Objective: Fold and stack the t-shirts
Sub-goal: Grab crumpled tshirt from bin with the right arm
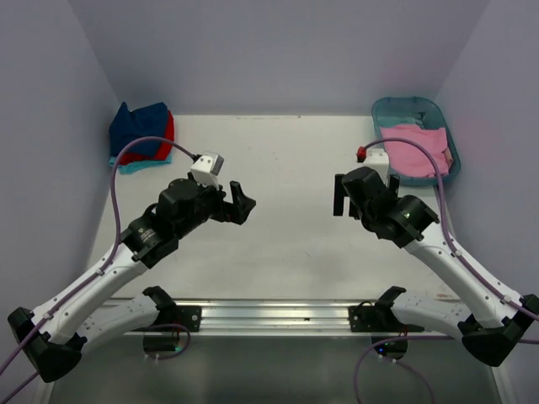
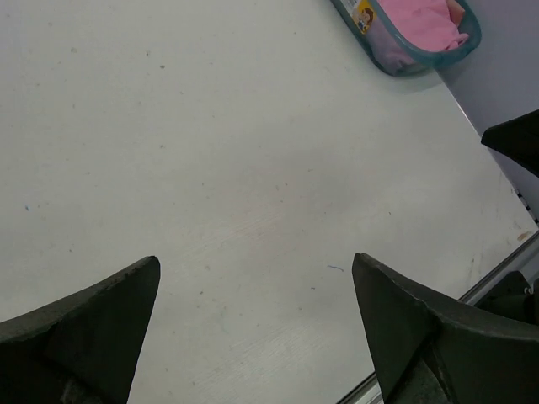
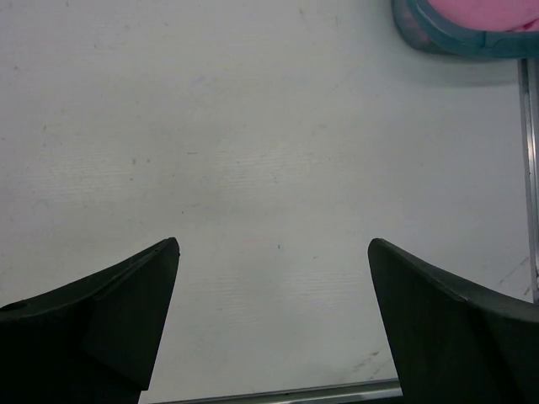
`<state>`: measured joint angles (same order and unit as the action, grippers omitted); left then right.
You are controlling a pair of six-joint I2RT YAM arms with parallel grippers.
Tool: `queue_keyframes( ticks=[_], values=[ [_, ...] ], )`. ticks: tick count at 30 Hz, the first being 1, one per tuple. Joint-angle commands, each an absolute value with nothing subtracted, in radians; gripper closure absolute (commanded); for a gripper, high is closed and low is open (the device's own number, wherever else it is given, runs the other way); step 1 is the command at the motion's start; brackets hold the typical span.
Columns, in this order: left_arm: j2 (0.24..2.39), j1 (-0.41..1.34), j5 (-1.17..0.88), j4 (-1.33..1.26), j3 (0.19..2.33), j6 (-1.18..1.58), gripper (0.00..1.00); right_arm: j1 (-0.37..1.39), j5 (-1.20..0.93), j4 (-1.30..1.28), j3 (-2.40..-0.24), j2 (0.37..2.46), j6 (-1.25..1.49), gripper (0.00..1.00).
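Note:
A stack of folded t-shirts [image 1: 141,136], navy blue on top of red and turquoise, lies at the table's far left corner. Pink t-shirts [image 1: 415,152] lie in the teal tub [image 1: 442,118] at the far right; they also show in the left wrist view [image 2: 418,21] and the right wrist view [image 3: 488,12]. My left gripper [image 1: 242,202] is open and empty above the bare table left of the middle. My right gripper [image 1: 338,194] is open and empty above the table right of the middle. Both wrist views show only bare table between the fingers.
Purple walls close in the white table [image 1: 286,227] on three sides. A metal rail [image 1: 278,313] runs along the near edge. A small red-tipped part [image 1: 361,153] on top of my right gripper shows next to the tub's left side.

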<state>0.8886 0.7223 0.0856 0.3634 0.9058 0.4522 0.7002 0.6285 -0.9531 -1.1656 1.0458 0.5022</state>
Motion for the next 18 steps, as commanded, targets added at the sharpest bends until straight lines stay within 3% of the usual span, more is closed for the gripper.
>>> queue_keyframes(
  ticks=[1, 7, 11, 18],
  values=[
    [0.867, 0.723, 0.127, 0.365, 0.913, 0.439, 0.0, 0.698, 0.677, -0.945, -1.227, 1.057, 0.48, 0.01],
    [0.841, 0.723, 0.086, 0.342, 0.905, 0.446, 0.0, 0.634, 0.69, -0.942, -1.325, 1.163, 0.479, 0.01],
    [0.838, 0.723, 0.139, 0.365, 0.888, 0.452, 0.0, 0.275, 0.524, -0.927, -1.463, 1.349, 0.495, 0.01],
    [0.802, 0.723, 0.088, 0.396, 0.844, 0.482, 0.0, -0.035, 0.431, -0.937, -1.762, 1.743, 0.581, 0.01]
  ],
)
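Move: The pink crumpled t-shirt lies in the teal bin at the far right, roughly 30 cm ahead of the right hand, 24 cm to its right and 17 cm below. The bin's own middle is about 3 cm beyond the shirt's. From the left hand the shirt is about 31 cm ahead and 55 cm to the right. The open right hand swings some 20 cm forward and right towards the pink t-shirt, turning about 35 degrees clockwise. ##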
